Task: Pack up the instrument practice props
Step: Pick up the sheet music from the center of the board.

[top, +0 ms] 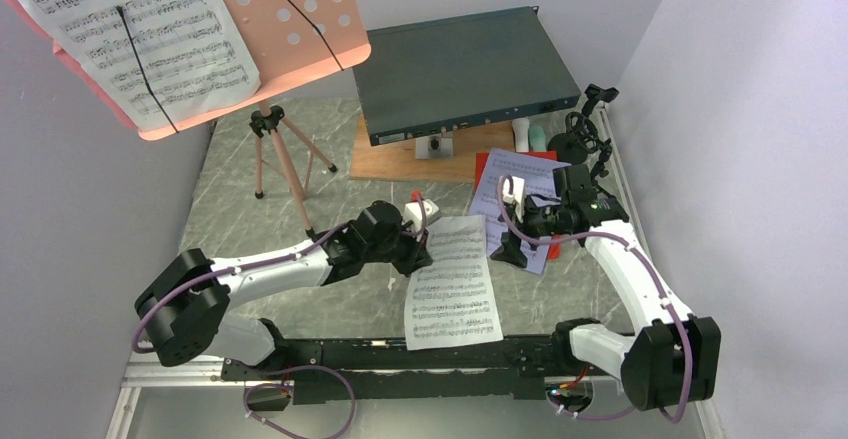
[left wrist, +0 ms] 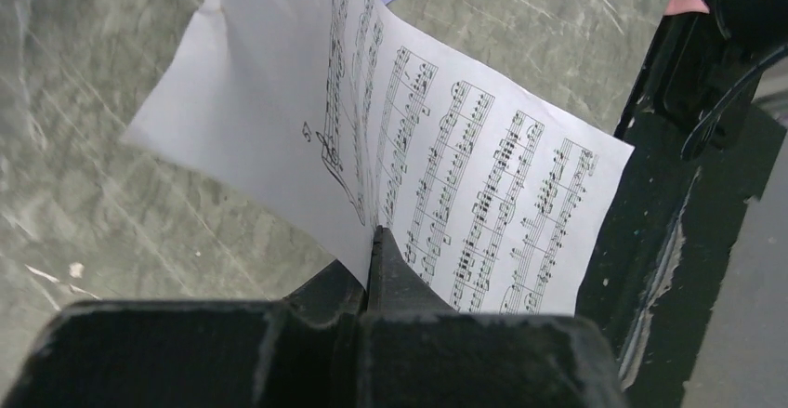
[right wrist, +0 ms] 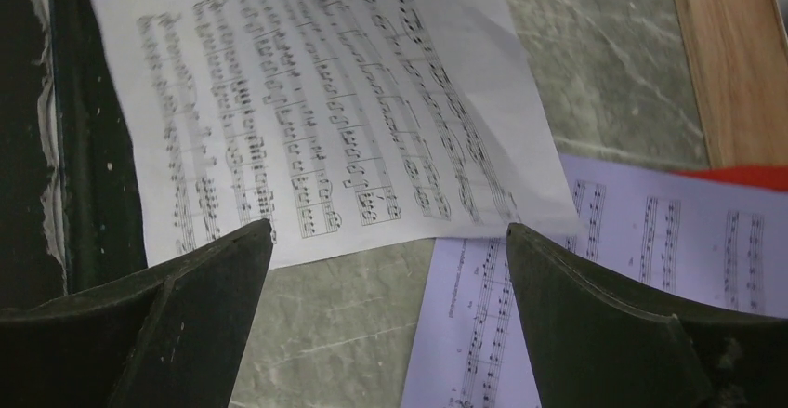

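Observation:
A white sheet-music page (top: 455,284) lies mid-table near the front rail, its left edge lifted. My left gripper (top: 418,249) is shut on that edge; the left wrist view shows the page (left wrist: 465,176) pinched between the closed tips (left wrist: 379,241). My right gripper (top: 512,249) hangs open and empty (right wrist: 390,236) over the gap between the white page (right wrist: 325,101) and a lavender page (right wrist: 632,259), which lies on a red page (right wrist: 743,177). The salmon-pink music stand (top: 290,19) at back left holds another white page (top: 140,29). A black mic stand (top: 590,129) and small tubes (top: 530,136) sit at back right.
A dark grey flat box (top: 465,69) rests on a wooden board (top: 400,159) at the back centre. The stand's tripod legs (top: 280,159) spread over the left of the table. A black rail (top: 400,354) runs along the front edge. Walls close both sides.

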`<state>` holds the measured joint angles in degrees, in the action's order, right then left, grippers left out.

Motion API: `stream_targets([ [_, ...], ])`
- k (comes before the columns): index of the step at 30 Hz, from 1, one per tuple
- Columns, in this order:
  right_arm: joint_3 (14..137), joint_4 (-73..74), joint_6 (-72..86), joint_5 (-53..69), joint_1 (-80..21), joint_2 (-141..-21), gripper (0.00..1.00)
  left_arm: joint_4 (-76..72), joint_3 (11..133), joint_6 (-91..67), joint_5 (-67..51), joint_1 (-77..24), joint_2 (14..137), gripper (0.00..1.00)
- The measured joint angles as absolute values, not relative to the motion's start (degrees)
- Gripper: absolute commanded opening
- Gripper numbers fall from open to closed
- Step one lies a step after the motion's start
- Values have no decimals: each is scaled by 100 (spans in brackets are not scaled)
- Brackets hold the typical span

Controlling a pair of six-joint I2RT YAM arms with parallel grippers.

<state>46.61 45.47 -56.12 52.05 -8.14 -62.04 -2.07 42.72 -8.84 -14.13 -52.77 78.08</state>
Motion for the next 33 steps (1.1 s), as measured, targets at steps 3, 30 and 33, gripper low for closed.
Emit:
stream_targets([
  [3, 4615, 4794, -6248, 5363, -812, -6145, 100, -60, 4425, -327, -1428, -5398, 7808, 0],
  [30, 5004, 6077, -8291, 5822, -1100, -7041, 56, -176, 4499, 637, -648, -6530, 7889, 0],
  [33, 4995, 5988, -8230, 5791, -1114, -7081, 30, -248, 4480, 631, -589, -6536, 7889, 0],
])
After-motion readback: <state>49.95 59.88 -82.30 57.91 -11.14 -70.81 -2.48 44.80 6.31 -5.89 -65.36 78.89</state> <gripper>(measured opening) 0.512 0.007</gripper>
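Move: The white sheet music's near part lies on the table and its raised far end is already pinched by the left hand. Its middle is about 5 cm back, 6 cm right and 8 cm below that hand. From the open right hand, the sheet's middle is some 11 cm back, 10 cm left and 11 cm down. The purple sheet's middle is 5 cm ahead and 6 cm right of the right hand, 14 cm below. Left hand keeps pinching, swings 5 cm back-right; right hand eases 3 cm back-left, half closing around the sheet. ##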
